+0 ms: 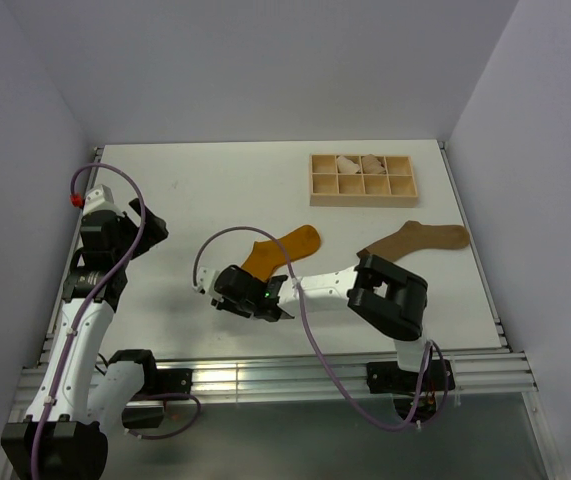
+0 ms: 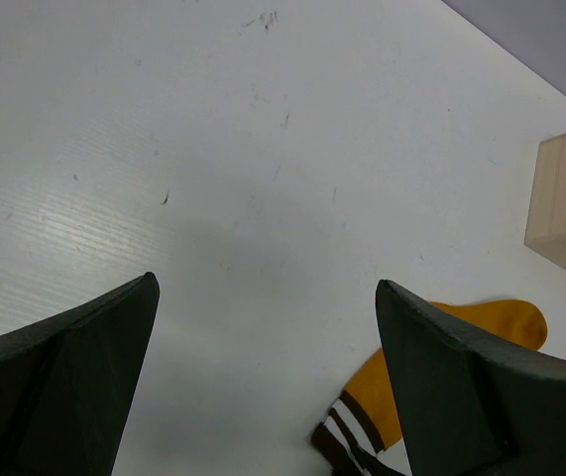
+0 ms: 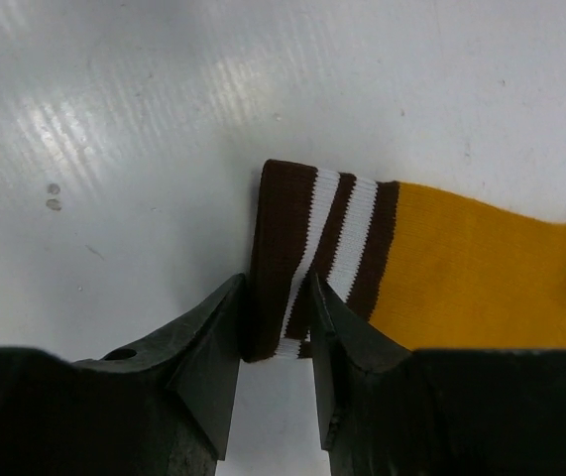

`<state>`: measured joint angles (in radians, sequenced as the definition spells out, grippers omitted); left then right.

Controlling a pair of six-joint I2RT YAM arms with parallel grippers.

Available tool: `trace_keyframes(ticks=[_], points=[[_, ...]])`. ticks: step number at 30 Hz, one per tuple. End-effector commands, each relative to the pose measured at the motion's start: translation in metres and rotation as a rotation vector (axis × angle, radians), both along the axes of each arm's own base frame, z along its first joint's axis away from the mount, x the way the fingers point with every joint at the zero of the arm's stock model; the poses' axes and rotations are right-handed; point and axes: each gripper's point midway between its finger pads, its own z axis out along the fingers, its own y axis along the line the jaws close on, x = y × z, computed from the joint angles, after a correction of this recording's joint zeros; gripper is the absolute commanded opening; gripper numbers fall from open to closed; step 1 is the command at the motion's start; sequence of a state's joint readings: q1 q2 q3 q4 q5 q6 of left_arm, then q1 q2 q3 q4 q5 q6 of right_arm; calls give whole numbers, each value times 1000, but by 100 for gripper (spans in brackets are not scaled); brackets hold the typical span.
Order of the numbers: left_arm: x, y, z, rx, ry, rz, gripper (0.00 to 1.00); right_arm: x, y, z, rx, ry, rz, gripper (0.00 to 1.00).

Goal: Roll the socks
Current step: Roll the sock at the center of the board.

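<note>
The mustard-orange sock lies flat mid-table, its toe toward the back. Its brown-and-white striped cuff is folded over, and it sits between the fingers of my right gripper, which is closing on it low over the table. The tan-brown sock lies flat to the right, near the right arm's elbow. My left gripper hovers at the left side, wide open and empty. In its wrist view the orange sock shows beyond the right finger.
A wooden compartment box stands at the back right with pale rolled bundles in two of its back cells. Its corner shows in the left wrist view. The table's metal rail runs along the near edge.
</note>
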<state>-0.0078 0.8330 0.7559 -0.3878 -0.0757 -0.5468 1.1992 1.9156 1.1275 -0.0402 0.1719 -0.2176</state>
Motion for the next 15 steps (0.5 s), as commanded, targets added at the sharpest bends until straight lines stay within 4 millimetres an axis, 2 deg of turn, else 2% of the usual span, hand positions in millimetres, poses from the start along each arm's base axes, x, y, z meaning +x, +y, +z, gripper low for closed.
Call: trace_keyframes(ticks=[1, 4, 8, 9, 12, 13, 15], points=[[1, -1, 7, -14, -16, -4, 97, 1, -26, -22, -78, 45, -92, 39], [1, -2, 6, -15, -13, -6, 97, 5, -28, -23, -79, 55, -121, 35], [1, -2, 7, -15, -17, -7, 97, 2, -28, -24, -74, 84, -118, 24], [1, -3, 7, -17, -17, -11, 97, 0, -26, -21, -58, 95, -113, 18], [2, -8, 10, -26, -31, -41, 97, -5, -22, -12, -2, 156, -103, 10], [2, -10, 11, -32, -37, -53, 97, -9, -20, -9, 21, 192, -89, 10], [3, -15, 12, -41, -50, -76, 97, -5, -19, 0, 69, 226, -107, 7]])
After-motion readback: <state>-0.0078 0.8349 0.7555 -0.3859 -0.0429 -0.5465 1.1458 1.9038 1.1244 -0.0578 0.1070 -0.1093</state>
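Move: The orange sock's striped cuff is right at the right fingertips, its middle about 2 cm ahead and 1 cm lower. From there the sock runs off to its toe, roughly 15 cm ahead and 18 cm to the right. Farther off are the brown sock, some 16 cm ahead and 44 cm right, and the wooden tray, 34 cm ahead and 36 cm right. From the idle left hand the cuff lies about 9 cm back, 11 cm right and 19 cm below. The right fingers, low over the board astride the dark brown end of the cuff, close from under half open to nearly shut and pinch its edge between the tips. While closing, the hand eases about 1 cm forward and to the right, along the sock towards the toe, turning some 5 degrees clockwise and tipping its fingers slightly more downward. ##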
